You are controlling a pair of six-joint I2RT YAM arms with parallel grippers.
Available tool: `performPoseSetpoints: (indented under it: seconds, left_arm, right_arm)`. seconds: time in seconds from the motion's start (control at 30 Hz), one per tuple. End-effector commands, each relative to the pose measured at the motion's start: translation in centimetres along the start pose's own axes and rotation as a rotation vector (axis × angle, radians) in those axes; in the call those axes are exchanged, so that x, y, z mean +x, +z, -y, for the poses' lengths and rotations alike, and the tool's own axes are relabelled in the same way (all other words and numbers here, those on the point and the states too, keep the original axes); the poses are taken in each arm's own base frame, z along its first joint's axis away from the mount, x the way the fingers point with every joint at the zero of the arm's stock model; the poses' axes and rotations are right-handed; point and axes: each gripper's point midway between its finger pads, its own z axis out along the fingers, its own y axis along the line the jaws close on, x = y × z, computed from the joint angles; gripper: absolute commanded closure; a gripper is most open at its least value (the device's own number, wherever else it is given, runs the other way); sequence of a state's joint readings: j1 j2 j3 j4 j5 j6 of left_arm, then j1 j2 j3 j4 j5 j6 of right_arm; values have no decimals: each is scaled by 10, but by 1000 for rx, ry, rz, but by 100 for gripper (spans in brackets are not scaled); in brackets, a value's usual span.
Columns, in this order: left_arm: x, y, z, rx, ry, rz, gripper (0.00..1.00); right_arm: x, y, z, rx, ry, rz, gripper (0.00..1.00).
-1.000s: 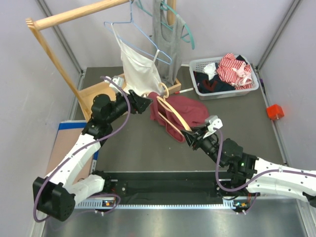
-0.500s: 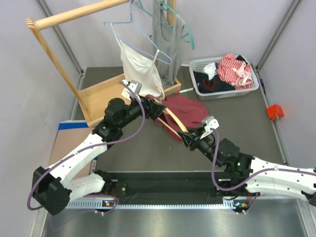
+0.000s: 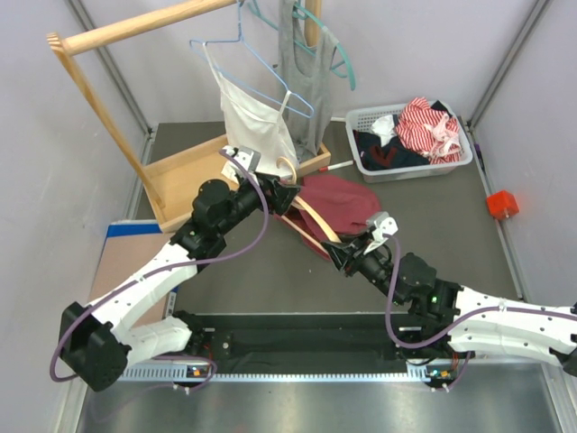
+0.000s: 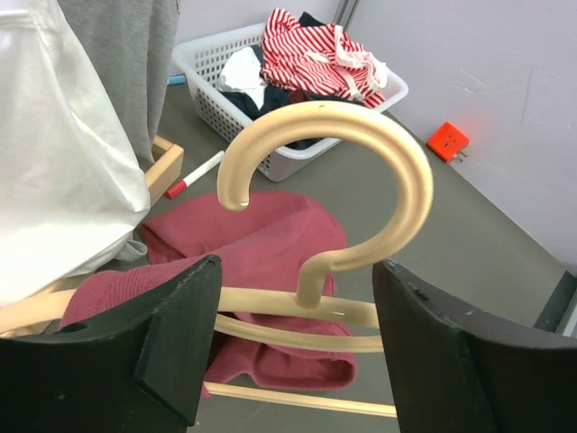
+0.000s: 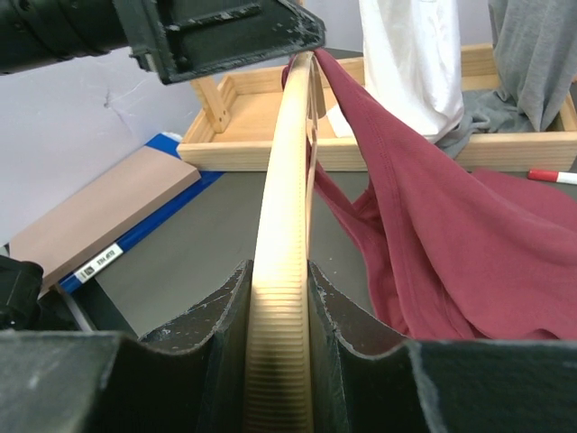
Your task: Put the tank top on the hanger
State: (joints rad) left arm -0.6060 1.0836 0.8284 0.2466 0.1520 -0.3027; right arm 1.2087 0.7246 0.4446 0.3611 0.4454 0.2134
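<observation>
The tan hanger (image 3: 311, 212) slants up off the table. My right gripper (image 3: 341, 251) is shut on its lower arm end (image 5: 281, 298). Its big curved hook (image 4: 397, 171) rises between the fingers of my left gripper (image 3: 285, 193), which stands open with one jaw on each side of the hook's neck (image 4: 311, 280) and touches nothing. The maroon tank top (image 3: 347, 203) lies bunched on the table behind the hanger. One strap (image 5: 347, 99) runs up to the hanger's top near the left gripper, and the rest of the fabric (image 5: 460, 253) spreads to the right.
A wooden rack (image 3: 135, 32) with a tray base (image 3: 180, 171) stands at the back left. A white camisole (image 3: 257, 117) and a grey top (image 3: 302, 63) hang from it. At the back right is a white basket (image 3: 415, 169) of clothes. An orange block (image 3: 502, 204) and a red marker (image 3: 341, 166) lie nearby.
My left arm shifted a little right at the hanger's hook, and its jaws now straddle the neck. The right gripper shifted slightly left and still holds the hanger.
</observation>
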Motion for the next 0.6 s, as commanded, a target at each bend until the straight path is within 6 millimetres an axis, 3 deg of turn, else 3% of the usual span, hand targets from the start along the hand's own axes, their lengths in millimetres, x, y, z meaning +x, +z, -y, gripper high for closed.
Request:
performPoseSetpoints:
  seconds: [0.0, 0.13, 0.27, 0.3, 0.37, 0.4, 0.43, 0.57]
  left_arm:
    - [-9, 10, 3, 19, 40, 33, 32]
    - [-9, 10, 2, 18, 45, 48, 40]
    - [-7, 9, 5, 32, 57, 52, 60]
    - [-6, 9, 4, 32, 66, 53, 71]
    - [-4, 8, 3, 30, 77, 52, 83]
    - [-2, 8, 2, 25, 78, 52, 95]
    - [-2, 7, 1, 19, 81, 54, 99]
    - [9, 3, -10, -24, 101, 43, 100]
  right_arm:
    - [-32, 3, -16, -61, 79, 112, 100]
    - [-30, 2, -15, -66, 89, 117, 100]
    - [-29, 4, -17, -70, 89, 116, 100]
    - [-27, 5, -17, -67, 89, 111, 100]
    - [-25, 6, -17, -68, 87, 106, 100]
    - [-22, 7, -17, -64, 86, 100, 100]
    - [-22, 7, -17, -62, 88, 99, 100]
    - [-14, 11, -13, -34, 91, 79, 100]
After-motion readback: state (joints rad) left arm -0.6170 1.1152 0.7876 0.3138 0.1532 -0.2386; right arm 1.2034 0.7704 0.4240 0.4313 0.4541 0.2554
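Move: The hanger's neck already lies between the left hand's open fingers, about 1 cm ahead, 1 cm right and 1 cm below. The tank top's main spread lies roughly 5 cm ahead and 14 cm right, some 20 cm down; the white top hangs about 14 cm ahead and 9 cm left. From the right hand, still gripping the hanger's end, the neck is about 14 cm ahead, 11 cm left and slightly higher. The left hand sinks about 1.5 cm and pinches the hanger's neck below the hook; the right keeps its grip. ##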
